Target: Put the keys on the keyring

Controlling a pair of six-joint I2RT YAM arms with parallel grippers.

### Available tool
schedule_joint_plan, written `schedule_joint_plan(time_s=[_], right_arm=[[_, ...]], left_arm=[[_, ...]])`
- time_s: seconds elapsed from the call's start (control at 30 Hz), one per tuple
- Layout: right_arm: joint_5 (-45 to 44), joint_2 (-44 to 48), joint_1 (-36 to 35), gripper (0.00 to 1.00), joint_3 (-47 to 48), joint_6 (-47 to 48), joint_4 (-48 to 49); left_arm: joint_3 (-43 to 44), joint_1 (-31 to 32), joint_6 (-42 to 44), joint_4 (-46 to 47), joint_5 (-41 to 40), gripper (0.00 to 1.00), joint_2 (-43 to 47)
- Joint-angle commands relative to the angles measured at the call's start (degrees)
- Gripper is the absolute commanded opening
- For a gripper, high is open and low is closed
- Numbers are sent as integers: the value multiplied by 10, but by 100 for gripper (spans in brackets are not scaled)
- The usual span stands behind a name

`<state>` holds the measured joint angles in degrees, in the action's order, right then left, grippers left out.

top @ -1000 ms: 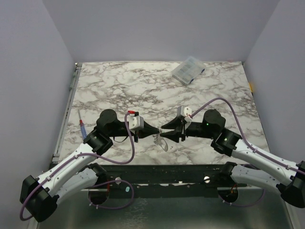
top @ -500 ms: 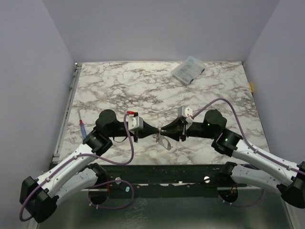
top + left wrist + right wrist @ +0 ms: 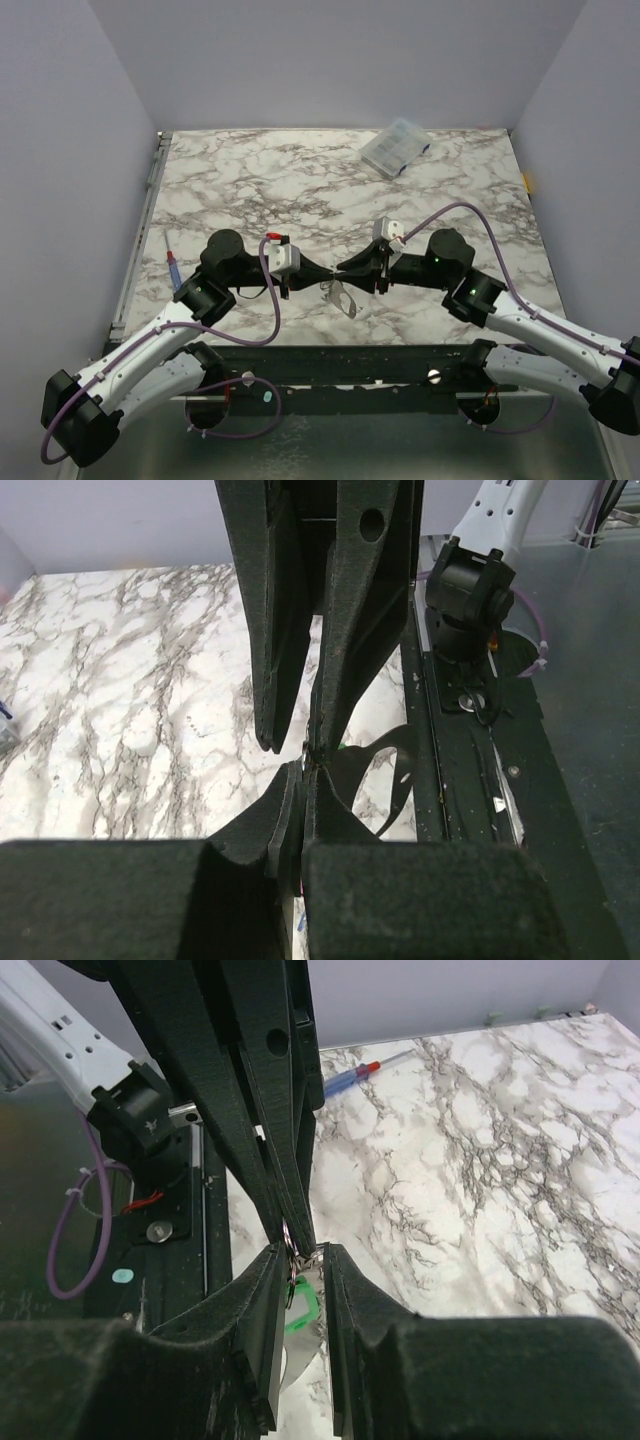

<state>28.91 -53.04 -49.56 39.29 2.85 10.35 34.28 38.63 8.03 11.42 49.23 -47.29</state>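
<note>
My two grippers meet tip to tip above the table's near middle. The left gripper [image 3: 328, 274] [image 3: 304, 770] is shut, with a thin silvery bit of the keyring [image 3: 342, 298] pinched at its tips. The pale loop hangs below both tips. My right gripper [image 3: 343, 270] [image 3: 305, 1255] has its jaws narrowly apart, not yet closed on the green key [image 3: 304, 1298]. That key's silvery metal bridges the fingertips and its green tag hangs between the pads. A thin wire ring [image 3: 290, 1245] lies against the right gripper's left pad. A blue key does not show clearly.
A clear plastic compartment box [image 3: 395, 147] sits at the table's far right. A red-and-blue screwdriver [image 3: 174, 270] [image 3: 355, 1073] lies near the left edge. The dark metal frame [image 3: 350, 365] with both arm bases runs along the near edge, just below the grippers.
My right gripper has stayed at the left gripper's tips and narrowed its jaws toward the green key. The left gripper stayed shut and still.
</note>
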Motion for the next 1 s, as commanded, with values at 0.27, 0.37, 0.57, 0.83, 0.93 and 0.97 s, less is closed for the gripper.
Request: schedule_joint_plan(time_s=[0.27, 0.37, 0.57, 0.83, 0.93, 0.97], right_arm=[[-11, -10, 6, 19, 10, -13, -1], [-5, -8, 6, 8, 5, -9, 3], [22, -15, 6, 1, 6, 3, 7], [-14, -21, 6, 1, 23, 19, -28], [-25, -30, 6, 1, 33, 23, -44], [-27, -33, 6, 1, 35, 24, -50]], left_arm=[[10, 1, 3, 19, 23, 0, 17], [11, 1, 3, 19, 26, 0, 18], [11, 1, 3, 19, 29, 0, 16], [1, 0, 8, 19, -2, 25, 25], [0, 1, 13, 12, -15, 33, 27], [0, 1, 15, 8, -18, 36, 27]])
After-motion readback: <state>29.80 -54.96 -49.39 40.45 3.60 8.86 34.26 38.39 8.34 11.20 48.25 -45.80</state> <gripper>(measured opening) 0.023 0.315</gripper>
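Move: The keyring is still pinched in my left fingertips, about 1 cm to the right of that hand's point and level with it. From my right hand it sits some 1 cm to the left, level, between the part-open fingertips. Just below it on the bundle is the green key, about 3 cm under both hands, and the metal plate hangs lower, some 5 cm down and 1 cm back. I hand the keyring across almost on the spot: my right fingers, about a quarter open around it, pinch shut while my left hand keeps its hold. Once the right grip is closed, my left fingers open to roughly a third and let go; at the very end my left hand rises about 0.5 cm and my right sinks about as much. ##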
